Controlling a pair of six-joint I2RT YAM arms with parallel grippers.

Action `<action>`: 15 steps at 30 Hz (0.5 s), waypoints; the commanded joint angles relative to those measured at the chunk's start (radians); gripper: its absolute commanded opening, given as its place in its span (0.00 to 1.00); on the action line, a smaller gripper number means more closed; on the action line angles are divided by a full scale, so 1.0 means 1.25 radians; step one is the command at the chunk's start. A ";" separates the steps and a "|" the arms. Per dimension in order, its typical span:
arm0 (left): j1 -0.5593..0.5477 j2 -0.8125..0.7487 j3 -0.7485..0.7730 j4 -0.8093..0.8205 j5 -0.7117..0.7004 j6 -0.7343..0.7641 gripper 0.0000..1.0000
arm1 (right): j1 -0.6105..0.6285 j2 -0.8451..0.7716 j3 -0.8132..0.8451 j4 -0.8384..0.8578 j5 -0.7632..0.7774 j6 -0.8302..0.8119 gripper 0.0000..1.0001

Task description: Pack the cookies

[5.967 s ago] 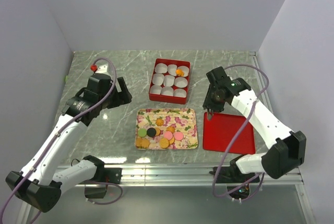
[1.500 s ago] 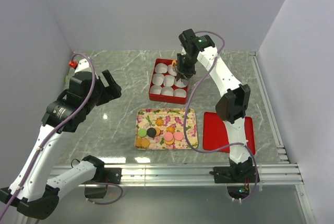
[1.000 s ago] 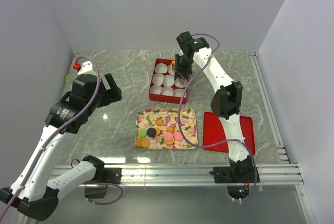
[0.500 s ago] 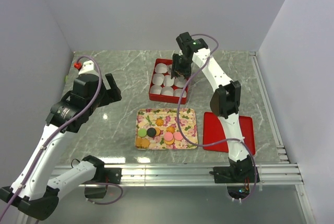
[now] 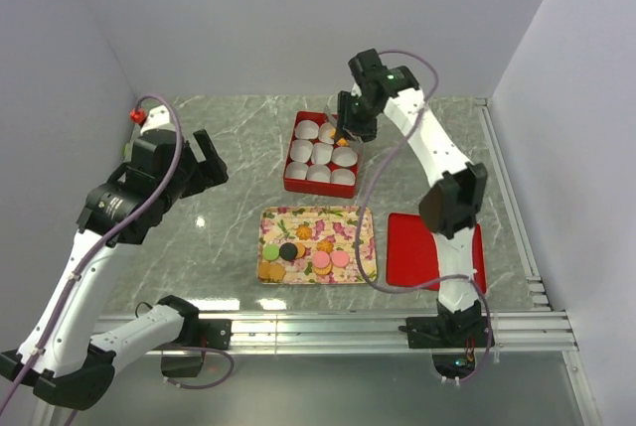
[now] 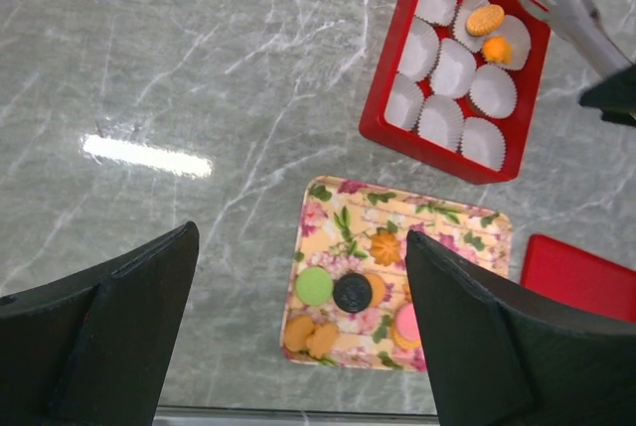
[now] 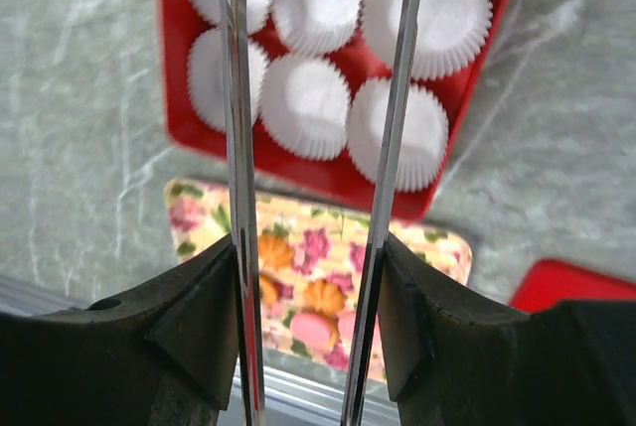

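Several cookies in green, black, orange and pink lie on the near half of a floral tray, also seen in the left wrist view as cookies. A red box of white paper cups holds two orange cookies in its far row. My right gripper hangs above the box's far right corner, holding metal tongs whose blades stand apart with nothing between them. My left gripper is open, high over the table at the left.
A red lid lies flat to the right of the floral tray. Grey walls close in the marble table on three sides. A metal rail runs along the near edge.
The right arm has risen and drawn back right from the box's far row, its tongs spread, with an orange cookie left in a cup. The left arm shifted slightly.
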 commanded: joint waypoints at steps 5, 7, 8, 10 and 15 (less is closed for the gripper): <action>-0.003 0.005 0.082 -0.085 -0.003 -0.116 0.89 | 0.004 -0.255 -0.195 0.058 -0.034 -0.053 0.57; -0.002 -0.003 0.084 -0.108 -0.020 -0.148 0.89 | 0.009 -0.306 -0.267 0.068 -0.053 -0.064 0.57; -0.003 -0.006 0.082 -0.112 -0.023 -0.154 0.89 | 0.017 -0.324 -0.293 0.073 -0.060 -0.068 0.57; -0.003 -0.017 0.073 -0.125 -0.029 -0.177 0.89 | 0.033 -0.374 -0.374 0.091 -0.066 -0.072 0.57; -0.003 -0.076 0.025 -0.139 -0.022 -0.220 0.88 | 0.131 -0.492 -0.549 0.120 -0.059 -0.044 0.56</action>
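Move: Back from the right hand by about 26 cm, 1 cm to its left and some 9 cm lower, lie the two pink cookies on the flowered tray. The flower cookie sits 3 cm farther out than they do and 1 cm left of them, the black cookie 2 cm farther out and 9 cm left. The red box's middle is 3 cm back, 4 cm left and 7 cm below the hand. From the left hand the pink cookies are about 8 cm back, 22 cm right and 21 cm down. Drawing back some 13 cm from the box's far cups towards the pink cookies on the tray, the empty right hand arcs up about 6 cm, then sinks half of that again, turning about 10 degrees counter-clockwise with its fingers staying half open. It drifts slightly right, then starts back left. The left hand eases back 2.5 cm, its left side dipping. ##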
